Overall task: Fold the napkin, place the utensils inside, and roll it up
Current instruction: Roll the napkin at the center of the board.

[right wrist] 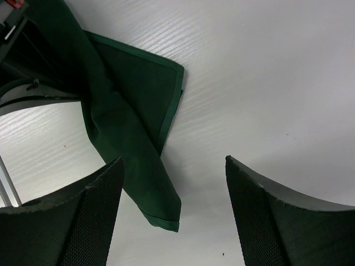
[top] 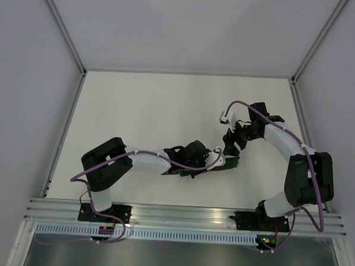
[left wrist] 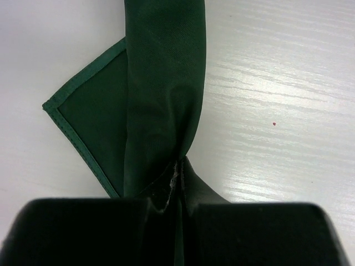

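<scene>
The dark green napkin (left wrist: 165, 77) is rolled into a narrow tube, with one flat hemmed corner (left wrist: 91, 119) spread on the table to its left. My left gripper (left wrist: 180, 166) is shut partway along that roll. In the top view the napkin (top: 230, 164) peeks out beside the left gripper (top: 215, 159). My right gripper (right wrist: 173, 160) is moving, open, a little way above the table. The roll's free end (right wrist: 161, 208) lies on the table below its fingers, touching neither. The utensils are hidden.
The white table (top: 155, 108) is bordered by grey enclosure walls and metal corner posts (top: 61, 28). An aluminium rail (top: 179, 213) carrying both arm bases runs along the near edge. Purple cables trail over both arms. A tiny red speck (left wrist: 274, 123) marks the table.
</scene>
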Robot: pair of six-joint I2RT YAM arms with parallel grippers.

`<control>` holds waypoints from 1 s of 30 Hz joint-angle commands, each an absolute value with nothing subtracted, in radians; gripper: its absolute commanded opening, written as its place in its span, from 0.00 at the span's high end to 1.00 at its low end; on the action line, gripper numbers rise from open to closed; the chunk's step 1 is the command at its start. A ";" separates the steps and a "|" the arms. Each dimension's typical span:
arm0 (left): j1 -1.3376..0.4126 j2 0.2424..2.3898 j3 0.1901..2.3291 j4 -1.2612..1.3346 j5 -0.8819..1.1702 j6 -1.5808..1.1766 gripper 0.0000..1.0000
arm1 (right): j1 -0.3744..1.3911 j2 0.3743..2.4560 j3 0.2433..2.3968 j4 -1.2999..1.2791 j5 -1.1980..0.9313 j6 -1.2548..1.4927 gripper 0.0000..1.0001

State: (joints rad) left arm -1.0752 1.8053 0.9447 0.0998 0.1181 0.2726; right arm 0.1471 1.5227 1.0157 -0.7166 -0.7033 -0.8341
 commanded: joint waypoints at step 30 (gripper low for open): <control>-0.979 1.844 1.129 -0.080 0.193 0.219 0.74 | 0.184 1.763 0.996 -0.538 -0.604 -0.811 0.43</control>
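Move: The rolled napkin lies roughly across the robot, its middle already pinched in the left fingers, about 1 cm below that hand point. From the right hand that middle is some 8 cm back, 8 cm to the left and 8 cm down. The roll's right end is about 4 cm back, 3 cm to the right and 8 cm below the right hand. The loose corner lies some 1 cm ahead, 6 cm left and 8 cm below. The napkin roll is carried forward at its middle by the left hand, which travels about 3 cm forward while rising 2 cm, then parts its fingers so the pinch slackens. Meanwhile the right hand sinks about 7 cm beside the roll's right half, fingers narrowing but still well open, its rear fingertip coming to the roll's forward edge. ##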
